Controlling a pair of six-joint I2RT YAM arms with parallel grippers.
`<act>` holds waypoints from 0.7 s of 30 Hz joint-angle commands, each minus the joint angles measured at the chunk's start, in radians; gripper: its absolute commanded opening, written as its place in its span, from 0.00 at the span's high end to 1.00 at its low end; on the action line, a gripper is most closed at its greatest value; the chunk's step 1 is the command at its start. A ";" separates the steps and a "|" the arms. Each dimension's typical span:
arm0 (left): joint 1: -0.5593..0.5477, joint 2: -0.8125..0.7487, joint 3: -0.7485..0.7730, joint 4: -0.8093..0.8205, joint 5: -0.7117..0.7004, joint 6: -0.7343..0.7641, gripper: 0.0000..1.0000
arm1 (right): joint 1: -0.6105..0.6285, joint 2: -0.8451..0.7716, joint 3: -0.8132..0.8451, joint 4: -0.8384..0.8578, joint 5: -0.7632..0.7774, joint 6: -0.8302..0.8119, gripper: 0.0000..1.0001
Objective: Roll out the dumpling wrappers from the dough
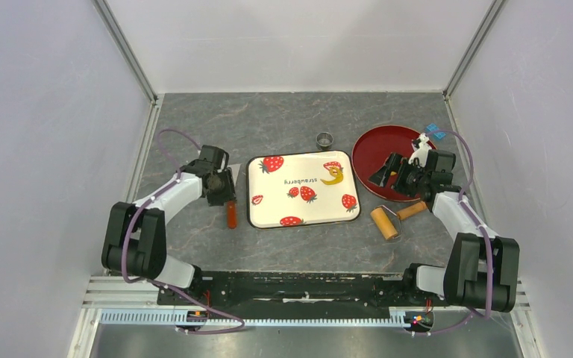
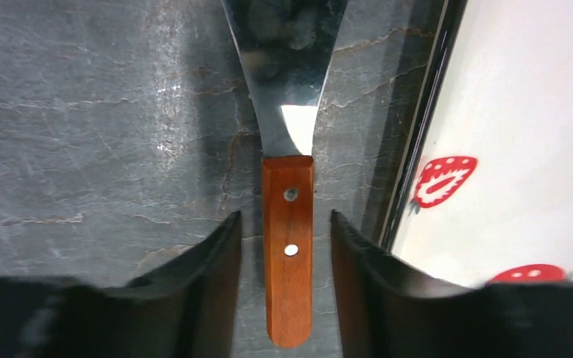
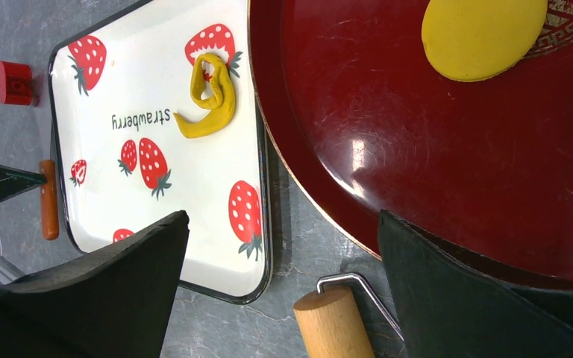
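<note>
A flat round yellow wrapper lies on the red plate; in the top view my right arm hides it. A curled yellow dough scrap lies on the strawberry tray, also seen in the right wrist view. My left gripper is open, low over the table left of the tray; its fingers straddle the spatula's wooden handle with gaps on both sides. My right gripper is open and empty above the plate's left rim and the tray's corner.
The spatula lies on the grey table beside the tray's left edge, blade pointing away. The wooden roller lies in front of the plate, right of the tray. A small metal ring cutter stands behind the tray.
</note>
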 commanded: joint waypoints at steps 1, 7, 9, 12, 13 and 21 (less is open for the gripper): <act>0.078 -0.001 0.017 0.049 0.155 -0.018 0.41 | -0.002 -0.030 -0.001 0.034 -0.022 0.010 0.02; 0.143 -0.017 0.011 0.065 0.294 -0.038 0.35 | -0.003 -0.029 -0.002 0.034 -0.024 0.009 0.02; 0.153 -0.048 -0.004 0.088 0.315 -0.043 0.29 | -0.003 -0.029 -0.005 0.035 -0.023 0.007 0.02; 0.167 -0.084 -0.020 0.120 0.356 -0.049 0.26 | -0.003 -0.027 -0.010 0.037 -0.022 0.004 0.02; 0.171 -0.094 -0.024 0.136 0.367 -0.055 0.25 | -0.003 -0.028 -0.011 0.039 -0.019 0.006 0.02; 0.185 -0.272 -0.108 0.310 0.444 -0.060 0.24 | -0.001 -0.034 -0.003 0.015 -0.007 -0.029 0.02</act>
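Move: The left hand is right at the scraper it has just put down. The middle of the wooden handle lies some 2 cm back from this hand and 1 cm below, between the already loosened fingers. The blade's middle is about 7 cm ahead and 1 cm below, and the strawberry tray's centre roughly 20 cm to the right and 4 cm ahead. From the right hand, over the red plate, the handle is about 44 cm to the left, 9 cm back and 7 cm lower. Upward, slowly at first and then faster, the left hand draws about 5 cm off the scraper handle, easing some 2 cm forward as well. Its fingers spread from half open to wide, and the wrist rolls about 20 degrees so the fingertips swing out to the right towards the tray, tipping a little forward late in the rise. ##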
